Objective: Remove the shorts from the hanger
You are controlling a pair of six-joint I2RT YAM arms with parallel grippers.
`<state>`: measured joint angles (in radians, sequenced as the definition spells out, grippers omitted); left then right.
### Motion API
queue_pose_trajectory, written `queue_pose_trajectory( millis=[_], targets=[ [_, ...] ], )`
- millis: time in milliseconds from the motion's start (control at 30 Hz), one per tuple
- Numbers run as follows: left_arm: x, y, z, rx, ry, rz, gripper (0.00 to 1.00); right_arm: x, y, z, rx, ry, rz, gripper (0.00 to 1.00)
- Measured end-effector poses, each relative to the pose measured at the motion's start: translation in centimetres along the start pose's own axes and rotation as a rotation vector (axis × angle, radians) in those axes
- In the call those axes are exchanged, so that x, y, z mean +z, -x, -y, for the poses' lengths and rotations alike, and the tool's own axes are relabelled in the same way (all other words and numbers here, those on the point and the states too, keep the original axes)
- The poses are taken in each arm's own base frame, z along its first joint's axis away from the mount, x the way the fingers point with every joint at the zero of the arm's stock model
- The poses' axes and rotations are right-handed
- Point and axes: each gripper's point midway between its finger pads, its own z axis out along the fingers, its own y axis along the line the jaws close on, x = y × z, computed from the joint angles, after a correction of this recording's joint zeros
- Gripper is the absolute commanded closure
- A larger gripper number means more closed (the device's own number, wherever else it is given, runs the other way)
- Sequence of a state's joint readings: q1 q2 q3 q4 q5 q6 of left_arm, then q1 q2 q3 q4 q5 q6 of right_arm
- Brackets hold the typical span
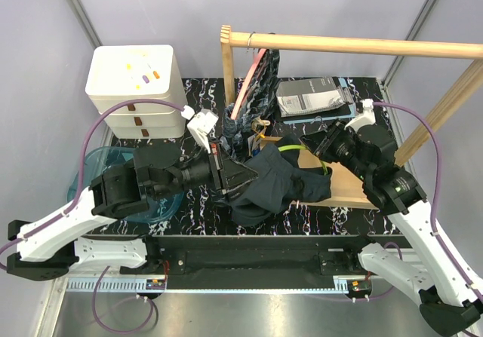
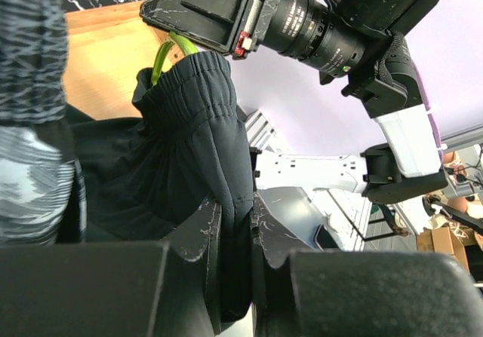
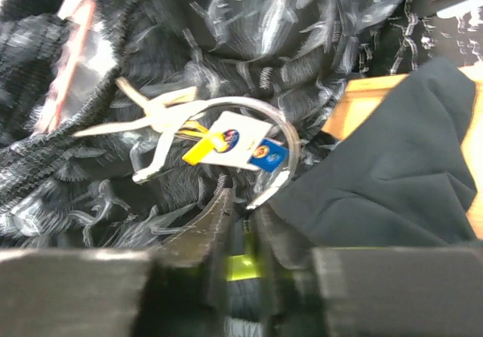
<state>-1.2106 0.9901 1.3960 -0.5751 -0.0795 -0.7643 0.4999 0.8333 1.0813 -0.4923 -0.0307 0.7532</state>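
Note:
The plain navy shorts (image 1: 281,185) hang bunched above the table, their waistband still over a green hanger (image 1: 299,148). My left gripper (image 1: 253,175) is shut on a fold of that navy cloth (image 2: 226,126); its jaws press the fabric from both sides (image 2: 235,210). My right gripper (image 3: 241,209) is closed narrowly on the green hanger (image 3: 246,265), just below its metal hook (image 3: 281,130). The marbled shorts (image 1: 256,96) hang from a pink hanger (image 1: 243,92) on the rod and fill the background (image 3: 226,35).
A wooden rack rod (image 1: 355,45) spans the back, its wooden base board (image 1: 349,188) under the navy shorts. White stacked boxes (image 1: 136,88) stand back left, a blue tub (image 1: 94,173) under the left arm, a grey packet (image 1: 313,96) at back.

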Motion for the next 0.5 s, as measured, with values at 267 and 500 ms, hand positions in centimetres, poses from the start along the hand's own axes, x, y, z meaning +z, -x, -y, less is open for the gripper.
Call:
queue_pose_trajectory(
  millis=[267, 500],
  targets=[
    [0.5, 0.0, -0.2, 0.028, 0.028, -0.026, 0.60, -0.1, 0.3, 1.6, -0.007, -0.082, 0.027, 1.00],
    [0.5, 0.2, -0.3, 0.100, 0.040, -0.043, 0.40, -2.7, 2.7, 2.3, -0.025, -0.217, 0.077, 1.00]
  ],
)
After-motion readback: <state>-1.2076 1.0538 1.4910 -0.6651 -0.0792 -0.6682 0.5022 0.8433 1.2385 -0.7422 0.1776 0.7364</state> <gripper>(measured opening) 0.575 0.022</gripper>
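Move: The lime hanger's neck lies practically at the right fingers, about 1 cm below their tips; from that hand the dark shorts' middle is some 7 cm back, 5 cm to the left and 7 cm below, while the patterned shorts hang roughly 6 cm ahead and 12 cm left, 4 cm lower. The left fingers still pinch the dark shorts' cloth, whose middle is about 6 cm to their right, 1 cm back and 7 cm below. The right hand shuts its fingers the rest of the way on the lime hanger at the base of its metal hook, then draws the hanger about 4.5 cm to the right, away from the patterned shorts, turning some 10 degrees clockwise. The left hand stays nearly in place beside the dark shorts with only a slight roll, keeps its pinch at first, and late on opens to a bit over half, letting the cloth go. ##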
